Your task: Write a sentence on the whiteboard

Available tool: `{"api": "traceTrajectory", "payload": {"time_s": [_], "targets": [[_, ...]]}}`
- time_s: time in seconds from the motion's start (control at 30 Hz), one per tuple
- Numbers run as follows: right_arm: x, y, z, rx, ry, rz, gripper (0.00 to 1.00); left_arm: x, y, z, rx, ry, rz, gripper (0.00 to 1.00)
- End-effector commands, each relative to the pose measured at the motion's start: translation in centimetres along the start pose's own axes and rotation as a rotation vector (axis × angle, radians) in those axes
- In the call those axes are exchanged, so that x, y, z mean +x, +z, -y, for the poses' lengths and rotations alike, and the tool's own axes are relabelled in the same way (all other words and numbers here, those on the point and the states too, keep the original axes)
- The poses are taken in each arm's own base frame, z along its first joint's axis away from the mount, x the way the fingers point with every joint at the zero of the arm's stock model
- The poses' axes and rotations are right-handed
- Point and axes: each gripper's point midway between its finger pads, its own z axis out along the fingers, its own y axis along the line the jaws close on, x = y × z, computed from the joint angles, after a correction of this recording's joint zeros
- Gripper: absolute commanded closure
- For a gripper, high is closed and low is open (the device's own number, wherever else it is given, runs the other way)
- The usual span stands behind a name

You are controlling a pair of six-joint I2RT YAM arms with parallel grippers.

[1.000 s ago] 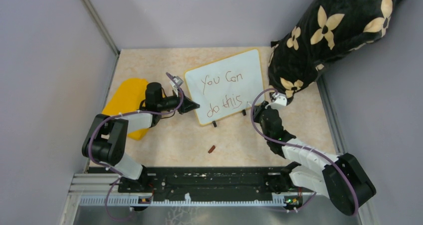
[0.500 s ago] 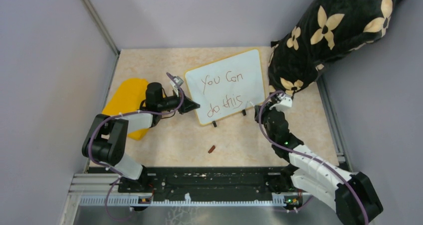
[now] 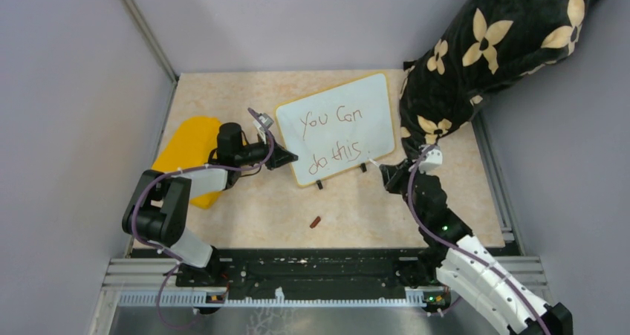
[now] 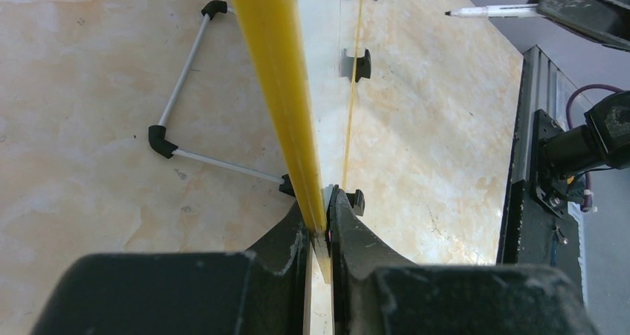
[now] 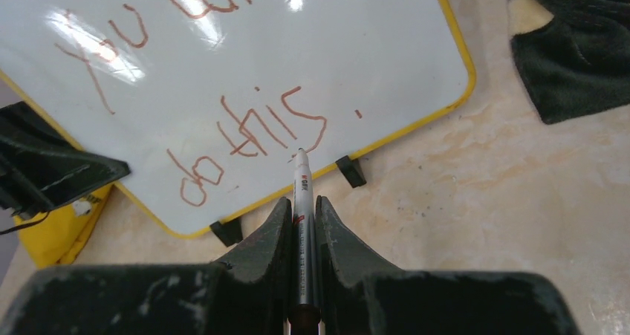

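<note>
The whiteboard [image 3: 349, 101] stands tilted on its black feet, and the sentence [image 3: 332, 136] "You Can / do this" is on it in reddish-brown. My left gripper [image 3: 287, 157] is shut on its yellow left edge [image 4: 278, 90], the fingers [image 4: 356, 235] pinching the rim. My right gripper [image 3: 386, 171] is shut on a silver marker [image 5: 302, 201] by the board's lower right corner. The marker's tip points at "this" [image 5: 271, 123] and is off the board [image 5: 334, 45]. In the left wrist view the marker [image 4: 490, 11] hangs well away from the board face.
A yellow cloth [image 3: 187, 148] lies under the left arm. A black cushion with cream flowers [image 3: 494, 49] leans at the back right, close to the right wrist. A small brown cap [image 3: 316, 221] lies on the table in front of the board. A wire stand [image 4: 178, 105] props the board behind.
The right arm has risen, taking the marker away from the board. The left gripper and the board have not moved.
</note>
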Motion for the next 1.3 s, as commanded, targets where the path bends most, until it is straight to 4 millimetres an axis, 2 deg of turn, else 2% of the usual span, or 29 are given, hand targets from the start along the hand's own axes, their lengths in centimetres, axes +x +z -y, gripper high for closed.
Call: {"api": "traceTrajectory", "payload": {"time_s": [0.0, 0.17, 0.43, 0.63, 0.73, 0.93, 1.17, 1.27], "targets": [[-2.1, -2.1, -3.2, -0.138, -0.010, -0.025, 1.00, 5.2, -0.4, -2.7, -0.132, -0.020, -0.141, 1.00], [-2.8, -3.9, -3.8, -0.183, -0.040, -0.025, 1.00, 5.5, -0.5, -2.8, -0.143, -0.022, -0.151, 1.00], [-3.0, -4.5, -3.8, -0.195, -0.046, -0.018, 1.00, 5.6, -0.9, -2.8, -0.161, -0.021, -0.168, 0.98], [-3.5, -4.6, -3.9, -0.198, -0.046, -0.002, 1.00, 5.6, -1.0, -2.9, -0.174, -0.026, -0.167, 0.73], [-3.5, -4.7, -3.8, -0.192, -0.050, -0.002, 1.00, 5.5, -1.1, -3.0, -0.181, -0.023, -0.163, 0.64], [-3.6, -5.0, -3.5, -0.183, -0.047, 0.004, 1.00, 5.4, -1.2, -3.0, -0.191, -0.018, -0.153, 0.56], [-4.1, -5.5, -3.6, -0.186, -0.044, 0.021, 1.00, 4.4, -2.2, -2.9, -0.255, -0.016, -0.119, 0.43], [-4.5, -5.8, -3.8, -0.201, -0.044, 0.032, 1.00, 3.6, -3.3, -3.2, -0.343, -0.025, -0.096, 0.22]]}}
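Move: The left hand has the whiteboard's left edge between its fingers, with the board's middle about 12 cm to its right, 8 cm ahead and slightly above. The board's left foot is roughly 7 cm to the right, 3 cm back and 9 cm below this hand. From the right hand, which holds the marker, the board's middle is about 14 cm ahead, 13 cm left and 4 cm below; the freshly written full stop is 11 cm ahead, 2 cm left and 7 cm below. With the marker still gripped and clear of the board, the right hand carries on backing away from the writing, about 4 cm back and 3 cm up, turning some 10 degrees counter-clockwise, most of it early and then only creeping. The left hand first keeps its pinch on the board's left edge, then opens to about two thirds and lets go, sinking about 3.5 cm along the edge towards the lower corner and drawing some 2.5 cm left, fingertips dipping and swinging slightly forward. ##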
